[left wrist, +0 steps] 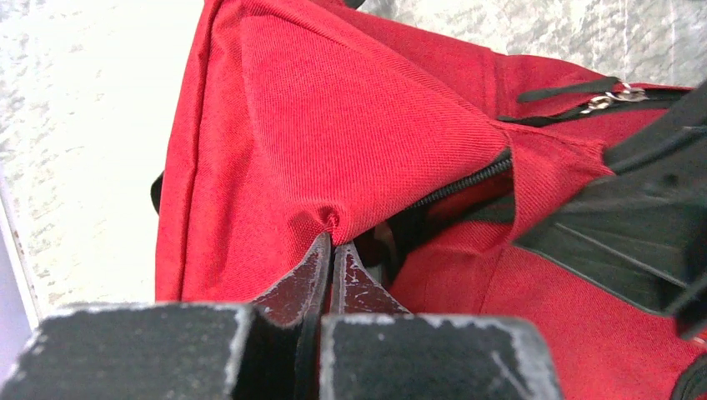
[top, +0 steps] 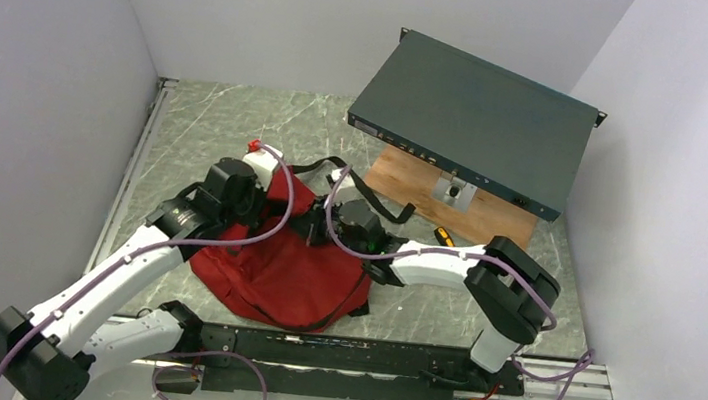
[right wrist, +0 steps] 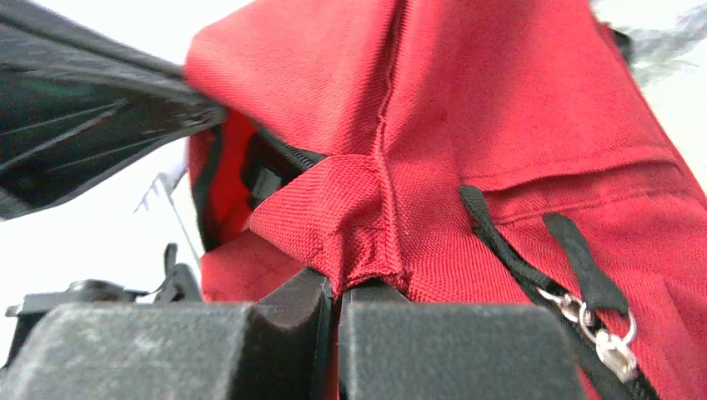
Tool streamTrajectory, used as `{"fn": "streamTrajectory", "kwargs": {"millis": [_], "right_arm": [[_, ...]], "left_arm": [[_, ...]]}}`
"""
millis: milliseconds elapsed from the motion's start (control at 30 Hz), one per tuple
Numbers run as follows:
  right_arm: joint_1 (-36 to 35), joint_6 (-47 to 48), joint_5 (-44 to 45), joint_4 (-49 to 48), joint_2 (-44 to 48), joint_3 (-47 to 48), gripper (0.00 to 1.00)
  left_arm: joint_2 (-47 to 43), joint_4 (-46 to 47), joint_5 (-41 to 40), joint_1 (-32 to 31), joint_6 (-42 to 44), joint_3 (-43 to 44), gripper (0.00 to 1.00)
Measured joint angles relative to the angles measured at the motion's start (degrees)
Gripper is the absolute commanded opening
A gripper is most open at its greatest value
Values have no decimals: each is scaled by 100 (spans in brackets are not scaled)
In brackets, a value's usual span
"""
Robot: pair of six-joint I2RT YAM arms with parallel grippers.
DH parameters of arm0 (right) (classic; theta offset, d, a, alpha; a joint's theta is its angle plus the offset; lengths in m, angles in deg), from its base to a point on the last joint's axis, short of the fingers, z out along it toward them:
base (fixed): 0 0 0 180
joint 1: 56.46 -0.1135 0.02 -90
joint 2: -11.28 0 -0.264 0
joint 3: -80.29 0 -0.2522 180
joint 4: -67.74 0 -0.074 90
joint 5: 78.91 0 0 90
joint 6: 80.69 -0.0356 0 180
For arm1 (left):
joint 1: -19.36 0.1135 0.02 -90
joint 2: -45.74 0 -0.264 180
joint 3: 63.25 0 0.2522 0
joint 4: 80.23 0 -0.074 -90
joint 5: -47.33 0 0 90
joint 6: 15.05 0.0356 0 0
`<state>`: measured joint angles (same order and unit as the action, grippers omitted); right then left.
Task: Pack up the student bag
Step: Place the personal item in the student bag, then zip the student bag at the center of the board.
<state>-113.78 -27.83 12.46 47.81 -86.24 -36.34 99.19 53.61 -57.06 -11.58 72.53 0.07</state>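
Note:
The student bag [top: 296,279] is a red fabric backpack with black straps, lying in the middle of the table between both arms. My left gripper [top: 268,195] is at its upper left edge. In the left wrist view the bag [left wrist: 350,125] fills the frame and the left gripper [left wrist: 333,242] is shut on a pinch of red fabric beside a black zip [left wrist: 463,183]. My right gripper [top: 322,227] is at the bag's top from the right. In the right wrist view this gripper [right wrist: 338,285] is shut on a fold of the bag [right wrist: 534,125] at a seam, next to a dark gap in the bag's mouth [right wrist: 267,167].
A flat dark teal metal box [top: 474,123] stands tilted at the back right over a wooden board [top: 412,182]. A small yellow and black object [top: 443,235] lies by the board. White walls close in on three sides, and a black rail [top: 353,353] runs along the near edge.

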Motion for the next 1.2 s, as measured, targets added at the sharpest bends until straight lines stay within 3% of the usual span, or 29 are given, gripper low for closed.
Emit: {"fn": "streamTrajectory", "kwargs": {"millis": [333, 467, 667, 800, 867, 933, 1067, 1200], "right_arm": [[433, -328, -1067, -931, 96, -505, 0], [483, -341, -1204, -973, 96, -546, 0], [518, -291, -1344, -953, 151, -614, 0], [540, -225, -1545, -695, 323, -669, 0], [553, -201, -1672, -525, 446, -669, 5], [553, -164, -1766, -334, 586, -629, 14], [525, 74, -1725, 219, 691, -299, 40], [466, 326, -1611, 793, 949, -245, 54]], "left_arm": [[1823, -345, 846, 111, -376, 686, 0], [1991, -378, 1845, 413, -433, 734, 0], [1932, -109, 3832, 833, -584, 487, 41], [1711, 144, 4100, 1049, -802, 70, 77], [1458, 208, 3985, 1126, -938, -129, 91], [966, 140, 3694, 1158, -1095, -326, 99], [-369, -205, 3289, 1034, -1569, -446, 100], [-1637, -575, 2437, 946, -2157, -411, 100]]}}
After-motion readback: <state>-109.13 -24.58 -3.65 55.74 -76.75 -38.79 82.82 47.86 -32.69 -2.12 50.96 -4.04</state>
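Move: My shut left hand still pinches the bag's upper rim. The bag's gaping mouth lies about 4 cm to its right, level fore-and-aft and roughly 3 cm lower. From my right hand, which also still grips red cloth, the mouth is some 5 cm left and level fore-and-aft. From the right hand, the zip pull sits about 4 cm ahead and 3 cm right, and the black strap about 12 cm farther out and 11 cm right. With my left hand I carry the pinched rim down about 6 cm and to the right across the mouth, tipping the fingers down some 25 degrees. Low over the bag I open them wide, let go, and draw back, left and up, clear of the cloth. My right hand eases back and right a few centimetres, lifts slightly and opens about halfway, releasing its fold. ##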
